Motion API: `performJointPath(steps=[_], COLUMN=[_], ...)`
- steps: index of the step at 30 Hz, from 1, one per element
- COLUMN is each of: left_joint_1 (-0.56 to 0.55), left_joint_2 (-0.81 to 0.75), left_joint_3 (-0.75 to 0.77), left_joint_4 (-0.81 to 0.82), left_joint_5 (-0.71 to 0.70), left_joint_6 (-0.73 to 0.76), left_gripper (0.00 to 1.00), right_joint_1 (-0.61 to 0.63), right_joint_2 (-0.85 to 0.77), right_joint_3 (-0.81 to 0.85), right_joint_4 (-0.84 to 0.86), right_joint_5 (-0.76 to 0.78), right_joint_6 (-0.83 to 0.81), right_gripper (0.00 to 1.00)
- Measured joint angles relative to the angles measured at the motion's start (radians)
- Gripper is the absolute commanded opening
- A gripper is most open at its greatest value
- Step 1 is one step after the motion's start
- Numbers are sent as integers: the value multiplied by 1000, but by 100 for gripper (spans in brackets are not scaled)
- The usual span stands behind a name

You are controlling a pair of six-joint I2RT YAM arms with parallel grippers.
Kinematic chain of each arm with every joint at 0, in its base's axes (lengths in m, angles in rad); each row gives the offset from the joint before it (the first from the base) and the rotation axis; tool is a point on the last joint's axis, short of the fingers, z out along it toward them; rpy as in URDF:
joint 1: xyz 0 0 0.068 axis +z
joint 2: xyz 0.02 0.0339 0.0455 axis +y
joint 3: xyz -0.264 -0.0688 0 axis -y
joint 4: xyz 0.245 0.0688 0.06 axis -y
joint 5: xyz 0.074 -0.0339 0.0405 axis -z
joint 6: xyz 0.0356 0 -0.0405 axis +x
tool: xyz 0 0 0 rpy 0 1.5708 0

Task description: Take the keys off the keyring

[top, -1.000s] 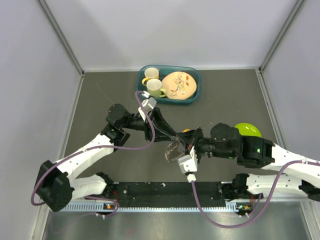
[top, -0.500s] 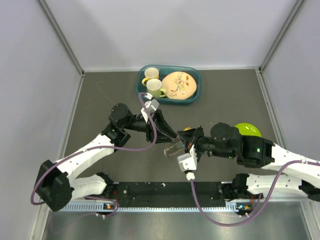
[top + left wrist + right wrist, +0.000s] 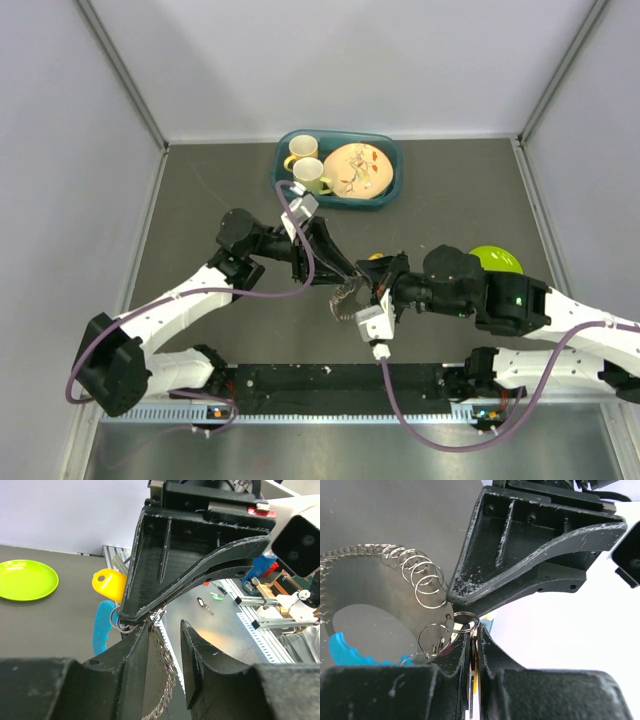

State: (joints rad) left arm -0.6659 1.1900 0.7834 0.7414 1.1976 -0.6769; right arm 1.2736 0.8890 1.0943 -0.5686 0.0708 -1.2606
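Note:
The keys [image 3: 372, 262] hang mid-air at the table's centre, between both grippers. My right gripper [image 3: 474, 630] is shut on a thin key held edge-on, showing black and yellow between the pads. The keyring [image 3: 464, 622], a thin wire loop, sits just above its fingertips. A grey metal disc [image 3: 367, 597] edged with several small rings hangs from the bunch. The yellow key head [image 3: 110, 583] and blue key head [image 3: 102, 630] show behind. My left gripper [image 3: 165, 626] is open; its left finger touches the keyring and the disc lies against that finger. In the top view the left gripper [image 3: 346, 279] meets the right gripper [image 3: 374, 282].
A teal tray [image 3: 283, 150] at the back holds two mugs [image 3: 306, 170] and a patterned plate [image 3: 355, 170]. A lime-green plate [image 3: 497, 260] lies at the right, partly under the right arm. A black rail [image 3: 330, 378] runs along the near edge.
The two grippers have barely moved. The right gripper's hold on the key is unchanged.

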Motion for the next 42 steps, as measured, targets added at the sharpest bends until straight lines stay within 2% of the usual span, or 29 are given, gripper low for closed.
performJointPath(steps=[10, 19, 27, 31, 33, 35, 42], left_joint_1=[0, 0, -3, -3, -3, -3, 4], left_joint_2=[1, 13, -6, -42, -47, -49, -55], left_joint_3=[0, 0, 28, 43, 50, 56, 66], left_joint_4=[154, 177, -69, -180, -208, -248, -304], left_joint_5=[4, 16, -20, -45, -50, -62, -72], left_joint_6=[-114, -131, 53, 142, 167, 196, 223], left_gripper=[36, 34, 32, 26, 10, 0, 0], right_joint_1=[0, 0, 0, 0, 0, 0, 0], right_joint_2=[-5, -5, -1, 5, 8, 13, 21], right_joint_3=[-1, -1, -2, -2, -1, -1, -1], right_joint_4=[1, 1, -10, 0, 0, 0, -5], right_joint_5=[0, 1, 11, 10, 10, 10, 26], right_joint_6=[5, 8, 14, 15, 16, 16, 40], right_gripper=[0, 0, 0, 0, 0, 0, 0])
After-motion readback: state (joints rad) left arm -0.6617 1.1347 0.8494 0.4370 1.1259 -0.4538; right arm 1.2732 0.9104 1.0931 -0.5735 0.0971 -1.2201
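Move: The keyring's loops, already held in the right fingertips, lie about 1 cm to the right of the left hand's part-open tips, level ahead and in height. From the left hand, the yellow key is some 3 cm ahead and 4 cm to the right, and the coil-edged plate hangs about 4 cm back, 1 cm right and 4 cm below. The keyring lies about 1 cm left of the right hand. Left hand lifts about 2 cm, sinks and moves forward about 2, then shuts on the right-held keyring. ##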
